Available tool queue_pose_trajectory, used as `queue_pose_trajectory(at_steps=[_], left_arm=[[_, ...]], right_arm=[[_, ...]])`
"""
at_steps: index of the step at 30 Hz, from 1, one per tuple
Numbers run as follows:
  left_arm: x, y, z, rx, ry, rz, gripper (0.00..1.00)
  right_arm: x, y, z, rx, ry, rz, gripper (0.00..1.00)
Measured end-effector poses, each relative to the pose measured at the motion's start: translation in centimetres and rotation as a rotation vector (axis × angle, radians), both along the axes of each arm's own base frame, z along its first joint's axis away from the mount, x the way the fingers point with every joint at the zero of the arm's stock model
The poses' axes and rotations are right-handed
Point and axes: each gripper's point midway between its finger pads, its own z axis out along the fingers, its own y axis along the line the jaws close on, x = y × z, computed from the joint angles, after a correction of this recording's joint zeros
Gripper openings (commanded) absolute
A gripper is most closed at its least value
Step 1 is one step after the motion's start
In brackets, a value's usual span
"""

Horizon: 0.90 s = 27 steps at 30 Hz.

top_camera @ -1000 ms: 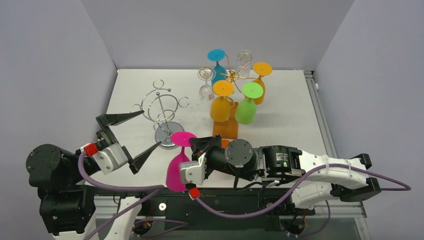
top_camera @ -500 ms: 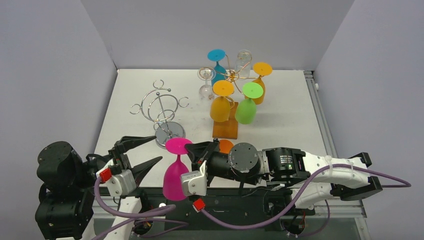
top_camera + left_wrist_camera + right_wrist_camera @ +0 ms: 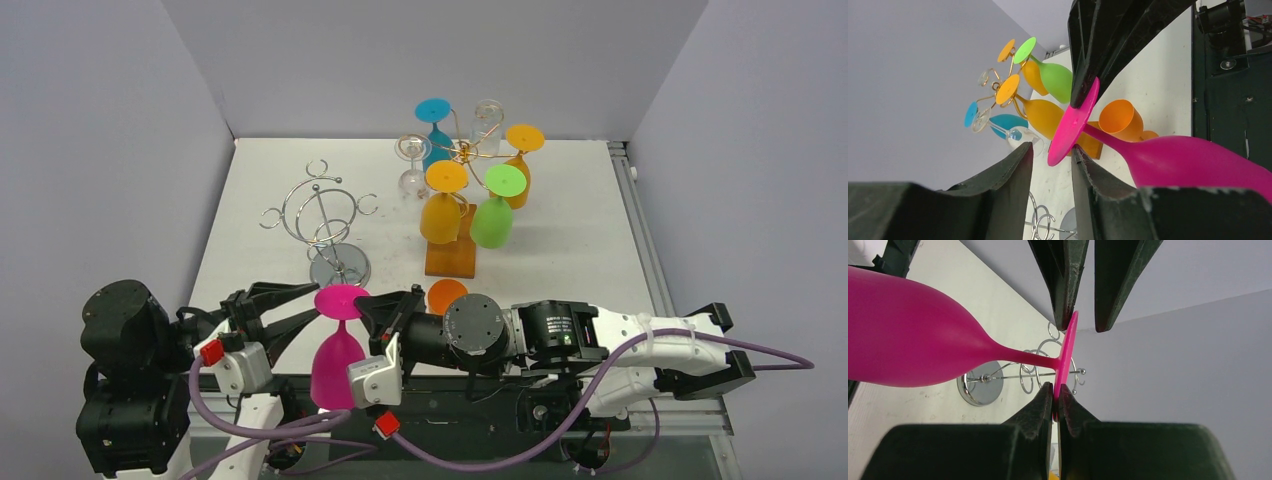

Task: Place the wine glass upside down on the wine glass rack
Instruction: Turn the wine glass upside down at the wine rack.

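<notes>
A pink wine glass (image 3: 335, 365) hangs upside down, bowl low and foot up, at the near table edge. My right gripper (image 3: 373, 305) is shut on the right rim of its foot; in the right wrist view the pads (image 3: 1045, 395) pinch the thin pink disc (image 3: 1066, 350). My left gripper (image 3: 317, 301) straddles the foot's left rim, still open. One finger (image 3: 1083, 165) touches the disc (image 3: 1073, 125) and the other (image 3: 1020, 165) stands apart from it. The empty silver wine glass rack (image 3: 325, 215) stands just behind.
A gold rack (image 3: 465, 150) at the back holds several coloured and clear glasses upside down over an orange wooden base (image 3: 452, 257). A small orange cup (image 3: 447, 295) stands beside the right gripper. Grey walls enclose the table on three sides.
My left gripper swung in from the left and narrowed around the foot's left rim. The right arm carried the pink glass a little left and nearer.
</notes>
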Motion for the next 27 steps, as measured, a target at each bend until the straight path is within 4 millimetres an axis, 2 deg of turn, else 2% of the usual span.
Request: queue_pose_trajectory(at_steps=[6, 8, 11, 14, 16, 22, 27], left_arm=[[-0.2, -0.1, -0.1, 0.007, -0.016, -0.017, 0.18], [-0.2, -0.1, -0.3, 0.017, -0.028, -0.017, 0.01], [0.0, 0.1, -0.6, 0.038, -0.051, -0.012, 0.00], [0.5, 0.2, -0.7, 0.063, -0.119, -0.014, 0.00], [1.1, 0.4, -1.5, 0.081, -0.155, 0.006, 0.00], [3.7, 1.6, -2.9, 0.132, -0.378, 0.106, 0.00], [5.0, 2.6, -1.9, 0.188, -0.557, 0.179, 0.00]], right_arm=[[0.0, 0.8, 0.9, 0.045, -0.007, -0.001, 0.00], [0.0, 1.2, 1.0, 0.053, -0.012, 0.001, 0.00], [0.6, 1.4, 1.4, 0.068, -0.021, -0.020, 0.09], [1.2, 1.4, 1.9, 0.091, -0.015, -0.045, 0.30], [1.8, 1.7, 1.9, 0.112, 0.012, -0.068, 0.38], [3.7, 1.1, 1.3, 0.162, 0.171, -0.148, 0.46], [4.8, -2.5, -0.7, 0.171, 0.295, -0.210, 0.48]])
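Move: The upside-down pink wine glass has its foot rim between the left fingertips, its middle about 3 cm right of the left hand, 5 cm back and 7 cm below. From that hand the silver rack stands some 19 cm ahead, 3 cm left and 25 cm lower, and the orange glass 7 cm ahead, 19 cm right and 36 cm lower. From the right hand, still pinching the foot's opposite rim, the glass's middle is roughly 4 cm left, 4 cm back and 6 cm below. The left fingers shut on the near rim of the pink foot with the hand almost still, then the right fingers, which had been easing up and left, open about halfway and let go as that hand goes forward and then swings right, away from the glass. Now holding the glass alone, the left hand carries it about 5 cm forward and a little right towards the silver rack, dipping slightly, while it rolls some 30 degrees so that the bowl swings forward. ##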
